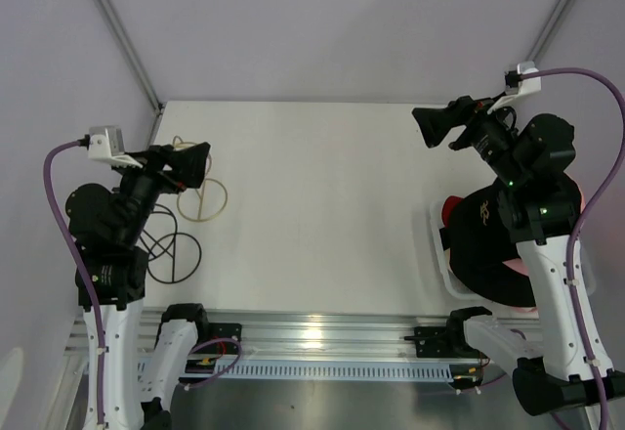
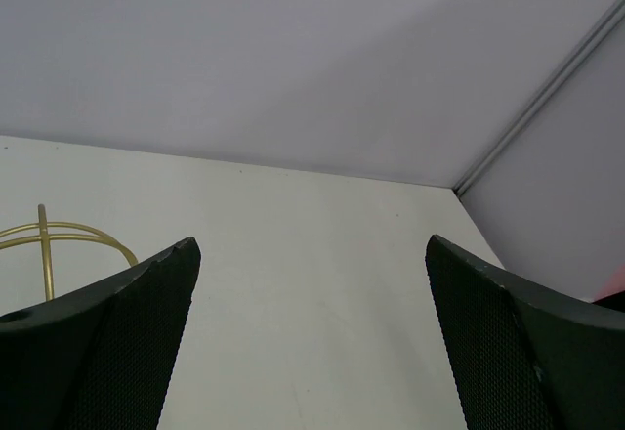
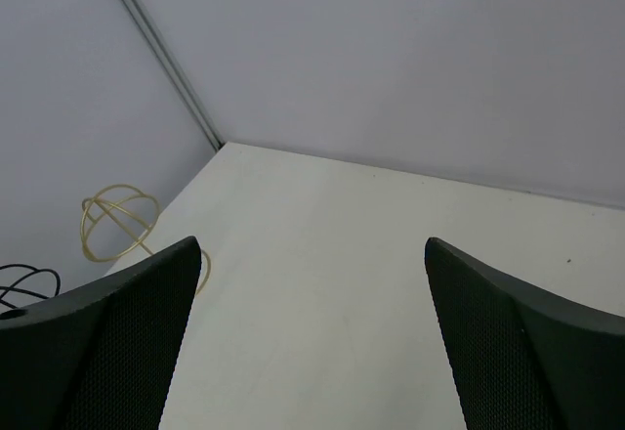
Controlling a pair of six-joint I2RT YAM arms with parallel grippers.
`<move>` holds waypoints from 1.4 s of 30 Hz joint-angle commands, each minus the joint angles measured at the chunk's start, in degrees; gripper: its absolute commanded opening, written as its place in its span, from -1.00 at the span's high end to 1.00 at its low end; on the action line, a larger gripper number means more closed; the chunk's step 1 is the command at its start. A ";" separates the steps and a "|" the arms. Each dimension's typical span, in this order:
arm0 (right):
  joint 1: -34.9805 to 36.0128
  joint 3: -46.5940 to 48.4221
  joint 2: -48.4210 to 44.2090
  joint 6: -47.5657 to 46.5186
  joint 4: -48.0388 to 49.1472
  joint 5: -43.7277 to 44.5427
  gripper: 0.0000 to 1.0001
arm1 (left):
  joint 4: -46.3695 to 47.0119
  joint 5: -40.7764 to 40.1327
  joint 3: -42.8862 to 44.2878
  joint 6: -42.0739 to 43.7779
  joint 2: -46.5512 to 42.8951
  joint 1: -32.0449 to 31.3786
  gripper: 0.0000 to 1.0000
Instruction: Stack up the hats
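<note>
The hats lie in a pile at the right edge of the table in the top view, partly hidden behind my right arm. A black cap is on top, a red one peeks out behind it and a pink one shows underneath. My right gripper hangs open and empty over the table's far right, away from the pile. At the far left my left gripper is also open and empty. Neither wrist view shows a hat between the fingers.
The pile rests in a white mesh basket. A gold wire stand sits by the left gripper, and a black wire stand sits nearer the left arm's base. Grey walls close in the table's far and side edges.
</note>
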 commanded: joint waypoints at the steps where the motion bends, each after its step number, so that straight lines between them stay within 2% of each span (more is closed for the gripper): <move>1: 0.17 -2.81 -1.61 -0.14 2.73 -2.40 -0.99 | -0.48 -2.79 1.59 1.42 0.27 0.71 -0.99; 8: 0.17 -6.60 -1.97 0.31 2.92 -1.87 -0.99 | -1.45 -4.63 1.68 2.38 0.80 0.80 -0.99; 11: 0.26 -8.26 -1.79 -0.65 1.52 -1.79 -0.99 | -6.18 -10.76 4.56 3.35 3.34 0.89 -0.99; 12: 0.17 -9.05 -1.88 -1.09 1.42 -1.61 -0.99 | -8.11 -15.75 5.28 3.35 5.78 1.06 -0.99; 15: 0.26 -11.78 -2.67 -2.32 1.68 0.23 -0.99 | -12.43 -21.75 8.78 2.56 11.40 1.59 -0.99; 18: 0.26 -12.66 -3.02 -3.55 1.07 3.22 -0.99 | -18.05 -23.96 13.53 2.56 16.86 1.59 -0.99; 24: 0.26 -14.60 -3.38 -3.82 1.77 5.34 -0.99 | -19.29 -26.70 19.86 -0.42 27.68 1.59 -0.99; 27: 0.26 -15.83 -3.29 -2.68 2.91 4.64 -0.99 | -20.61 -28.10 20.93 -2.27 32.08 1.50 -0.99; 31: 0.26 -16.88 -3.20 -3.11 3.79 3.75 -0.99 | -21.92 -31.44 20.22 -0.18 35.42 1.41 -0.99; 34: 0.26 -17.85 -2.85 -3.56 4.67 4.45 -0.99 | -22.81 -30.83 18.56 0.80 36.05 1.06 -0.93; 38: 0.26 -17.68 -1.18 -3.65 4.23 4.63 -0.99 | -19.47 -32.14 15.39 2.03 34.11 -2.18 -0.35; 42: 0.17 -16.89 -0.65 -3.73 3.36 4.11 -0.99 | -21.39 -34.86 16.27 1.77 36.12 -2.54 -0.30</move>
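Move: The gold wire stand's middle is some 13 cm ahead of the left hand, 10 cm to its left and roughly 26 cm below. The black wire stand is about 16 cm left of that hand and 1 cm back, lower still. From the right hand, the black hat in the bin lies about 5 cm back, 23 cm right and 36 cm down; the red hat peeks out 2 cm ahead, 11 cm right, equally low. Left hand dips 15 cm, forward and left, towards the gold stand, tilting down, part-closing; right hand sinks 13 cm. ##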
